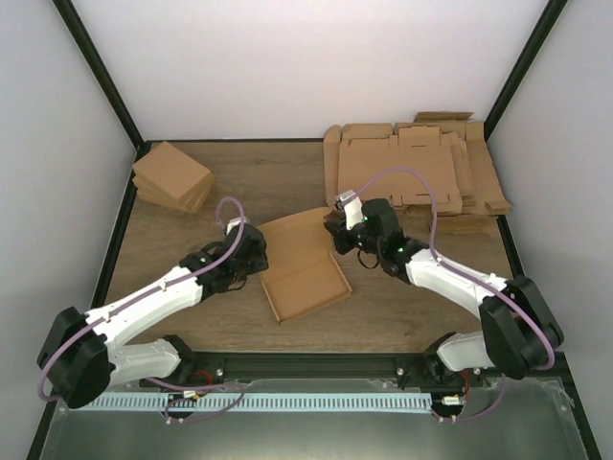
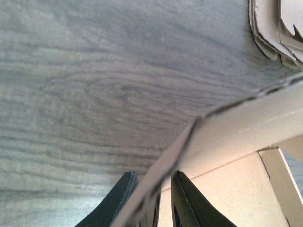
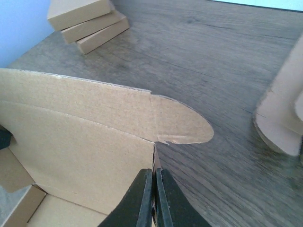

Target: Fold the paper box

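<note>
The paper box (image 1: 302, 264) lies in the middle of the table, a shallow brown tray with its rear panel (image 3: 75, 127) standing up and a rounded tab (image 3: 182, 123) at that panel's corner. My left gripper (image 1: 262, 257) is at the box's left side. In the left wrist view the left wall (image 2: 222, 130) runs between the two fingers (image 2: 154, 174), which are pinched on it. My right gripper (image 1: 335, 234) is at the box's far right corner. Its jaws (image 3: 154, 171) are shut on the thin edge of the side wall just below the tab.
A thick pile of flat tabbed cardboard sheets (image 1: 421, 168) lies at the back right, its edge also in the left wrist view (image 2: 274, 28). A pile of small folded boxes (image 1: 172, 177) sits at the back left, seen again in the right wrist view (image 3: 87, 21).
</note>
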`<state>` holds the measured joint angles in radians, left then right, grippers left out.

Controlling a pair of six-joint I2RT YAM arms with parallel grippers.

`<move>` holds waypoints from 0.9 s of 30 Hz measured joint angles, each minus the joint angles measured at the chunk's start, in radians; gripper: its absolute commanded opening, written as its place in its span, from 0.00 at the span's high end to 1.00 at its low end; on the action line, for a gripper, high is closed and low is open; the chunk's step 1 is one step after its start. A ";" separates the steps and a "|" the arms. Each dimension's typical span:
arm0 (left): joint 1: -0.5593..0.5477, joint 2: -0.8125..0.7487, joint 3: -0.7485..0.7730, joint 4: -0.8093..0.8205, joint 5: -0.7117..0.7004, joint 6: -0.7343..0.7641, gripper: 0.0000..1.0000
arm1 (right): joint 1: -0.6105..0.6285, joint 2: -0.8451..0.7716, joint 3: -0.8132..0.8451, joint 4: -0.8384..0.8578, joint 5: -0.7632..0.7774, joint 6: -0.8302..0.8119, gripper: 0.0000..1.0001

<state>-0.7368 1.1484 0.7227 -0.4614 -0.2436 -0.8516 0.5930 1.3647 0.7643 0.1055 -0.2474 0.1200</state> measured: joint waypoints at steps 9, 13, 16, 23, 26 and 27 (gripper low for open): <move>0.018 0.200 0.209 0.023 -0.080 0.095 0.75 | 0.010 -0.060 -0.104 0.166 0.217 0.092 0.91; 0.059 0.276 0.311 0.089 -0.089 0.145 0.70 | 0.011 -0.068 -0.127 0.256 0.333 0.107 0.91; 0.092 0.311 0.337 0.171 -0.067 0.171 0.67 | 0.021 -0.063 -0.145 0.316 0.408 0.127 0.92; 0.142 0.348 0.322 0.327 -0.020 0.216 0.48 | 0.029 0.050 -0.147 0.402 0.484 0.166 0.94; 0.143 0.349 0.302 0.354 0.006 0.230 0.37 | 0.032 0.067 -0.166 0.418 0.495 0.169 0.94; 0.143 0.349 0.297 0.354 0.016 0.238 0.32 | 0.034 0.067 -0.171 0.421 0.498 0.168 0.94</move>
<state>-0.5934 1.4971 1.0195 -0.1070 -0.2276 -0.6140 0.6266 1.4315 0.5930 0.5262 0.2504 0.2882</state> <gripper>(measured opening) 0.578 0.065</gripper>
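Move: The box's raised lid panel has its left side edge between the left fingers, its middle about 8 cm to the right of that hand, 3 cm ahead and 2 cm below. The right hand pinches the panel's right edge, the middle some 8 cm to its left, 4 cm back and 6 cm below. The box tray lies roughly 7 cm back, 10 cm right and 9 cm below the left hand. The flat cardboard stack is about 13 cm ahead, 15 cm right and 14 cm below the right hand. The box is swung round clockwise by its raised lid panel: the left hand carries the left side forward about 13 cm, rising some 6 cm and bearing a little right, its wrist tipping up, and spreads its fingers around the edge late on. The right hand keeps its pinch, going right and forward about 5 cm each while yawing clockwise; it rises slightly, then sinks just below its starting height. ##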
